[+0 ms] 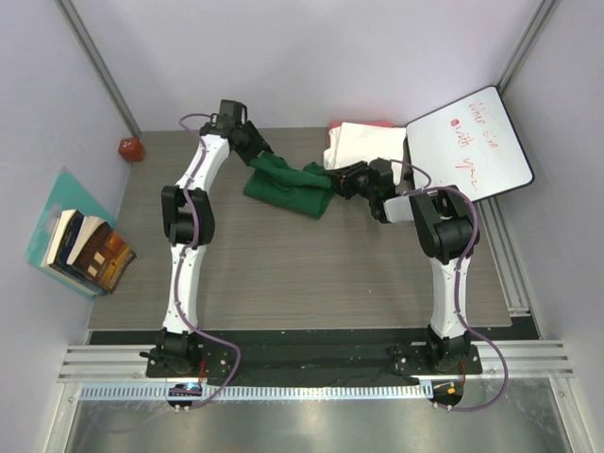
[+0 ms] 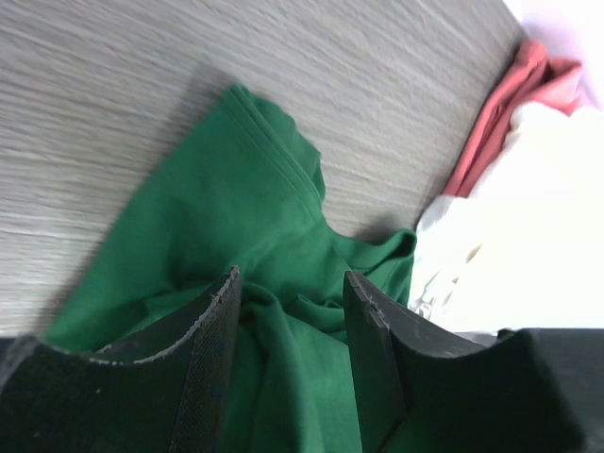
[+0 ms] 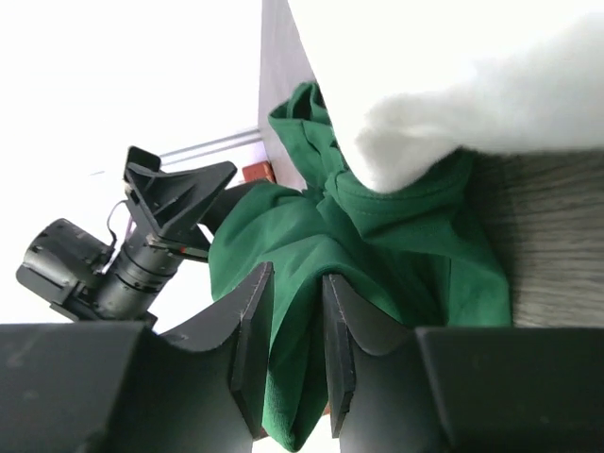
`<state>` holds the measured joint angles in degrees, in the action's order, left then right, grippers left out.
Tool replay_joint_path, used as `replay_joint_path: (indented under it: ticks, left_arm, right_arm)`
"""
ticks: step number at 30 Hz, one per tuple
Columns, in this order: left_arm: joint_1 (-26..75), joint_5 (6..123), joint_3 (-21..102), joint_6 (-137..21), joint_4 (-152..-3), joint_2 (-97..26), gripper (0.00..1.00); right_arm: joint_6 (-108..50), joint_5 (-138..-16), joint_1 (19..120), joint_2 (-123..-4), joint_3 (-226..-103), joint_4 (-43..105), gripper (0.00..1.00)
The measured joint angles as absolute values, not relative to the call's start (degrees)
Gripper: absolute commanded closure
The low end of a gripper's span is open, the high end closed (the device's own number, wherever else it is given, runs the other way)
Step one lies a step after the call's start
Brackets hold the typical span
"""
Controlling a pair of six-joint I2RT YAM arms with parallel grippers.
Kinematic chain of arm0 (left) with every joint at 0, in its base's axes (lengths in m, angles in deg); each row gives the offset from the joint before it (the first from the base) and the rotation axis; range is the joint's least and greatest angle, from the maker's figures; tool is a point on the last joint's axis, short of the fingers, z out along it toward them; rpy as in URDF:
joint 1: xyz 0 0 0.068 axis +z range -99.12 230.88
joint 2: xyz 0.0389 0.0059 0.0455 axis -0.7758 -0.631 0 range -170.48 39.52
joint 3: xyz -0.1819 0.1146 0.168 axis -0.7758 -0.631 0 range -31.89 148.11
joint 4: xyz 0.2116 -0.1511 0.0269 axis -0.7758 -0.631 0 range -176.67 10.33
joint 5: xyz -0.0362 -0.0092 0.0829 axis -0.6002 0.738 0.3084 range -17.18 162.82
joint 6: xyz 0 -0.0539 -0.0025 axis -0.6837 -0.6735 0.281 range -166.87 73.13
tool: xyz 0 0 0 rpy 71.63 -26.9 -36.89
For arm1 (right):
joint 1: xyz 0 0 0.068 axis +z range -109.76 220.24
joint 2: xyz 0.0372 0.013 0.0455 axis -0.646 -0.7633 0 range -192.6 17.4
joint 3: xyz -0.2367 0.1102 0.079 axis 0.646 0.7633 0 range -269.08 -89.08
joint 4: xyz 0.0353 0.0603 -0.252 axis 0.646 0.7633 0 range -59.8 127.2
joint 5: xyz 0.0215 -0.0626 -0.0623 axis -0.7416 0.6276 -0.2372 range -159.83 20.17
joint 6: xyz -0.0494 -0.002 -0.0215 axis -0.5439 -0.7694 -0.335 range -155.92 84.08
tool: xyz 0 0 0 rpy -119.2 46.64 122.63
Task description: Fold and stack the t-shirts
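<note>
The dark green t-shirt [image 1: 288,187] lies crumpled at the back middle of the table, its right end against the cream-white folded bundle [image 1: 363,143]. That bundle rests on a red-pink cloth edge [image 1: 373,124]. My left gripper [image 1: 257,156] is at the green shirt's left end. In the left wrist view its jaws [image 2: 291,278] stand apart over the green cloth [image 2: 245,217], with the white bundle [image 2: 528,236] to the right. My right gripper [image 1: 337,181] is at the shirt's right end. In the right wrist view its jaws [image 3: 297,274] are slightly apart, with a loose fold of green cloth [image 3: 396,236] between them.
A whiteboard [image 1: 469,143] with red writing leans at the back right, close to my right arm. A small red object [image 1: 130,148] sits off the table's back left corner. A stack of books [image 1: 85,247] lies to the left. Bare wood-grain table [image 1: 283,274] lies in front of the shirts.
</note>
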<state>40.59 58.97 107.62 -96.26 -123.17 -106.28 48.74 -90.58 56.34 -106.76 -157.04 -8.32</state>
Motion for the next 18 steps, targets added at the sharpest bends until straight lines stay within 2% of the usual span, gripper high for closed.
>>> replay_joint_path:
  ticks: [13,18]
  left_arm:
    - [45.47,61.31,106.85,-97.42,-122.28,-106.39,0.52]
    - [46.3,63.15,96.47,-95.75,-121.64,-101.34,0.56]
  right_arm:
    - [46.89,-88.46,54.35,-105.9,-154.97,-4.8,0.68]
    - [42.71,-88.27,54.24,-102.01,-155.16,0.36,0.68]
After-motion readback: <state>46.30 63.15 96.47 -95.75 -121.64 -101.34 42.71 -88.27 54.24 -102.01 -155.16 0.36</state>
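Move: Both my hands are part open over the folded green shirt. From my left hand the shirt's middle lies about 8 cm to the right, 7 cm back and 6 cm below, with its far-left corner some 4 cm ahead. From my right hand that middle is about 14 cm to the left, level with it and some 5 cm lower, while the white shirt stack lies 10 cm to the right and 9 cm farther out. I sweep my left hand about 7 cm to the left, off the shirt's far-left corner, curling back and sinking some 2 cm at the end with a slight counter-clockwise turn. My right hand eases 3 cm to the right at the shirt's right end, dipping about 2 cm, then rising most of the way back. Both grippers stay part open. ##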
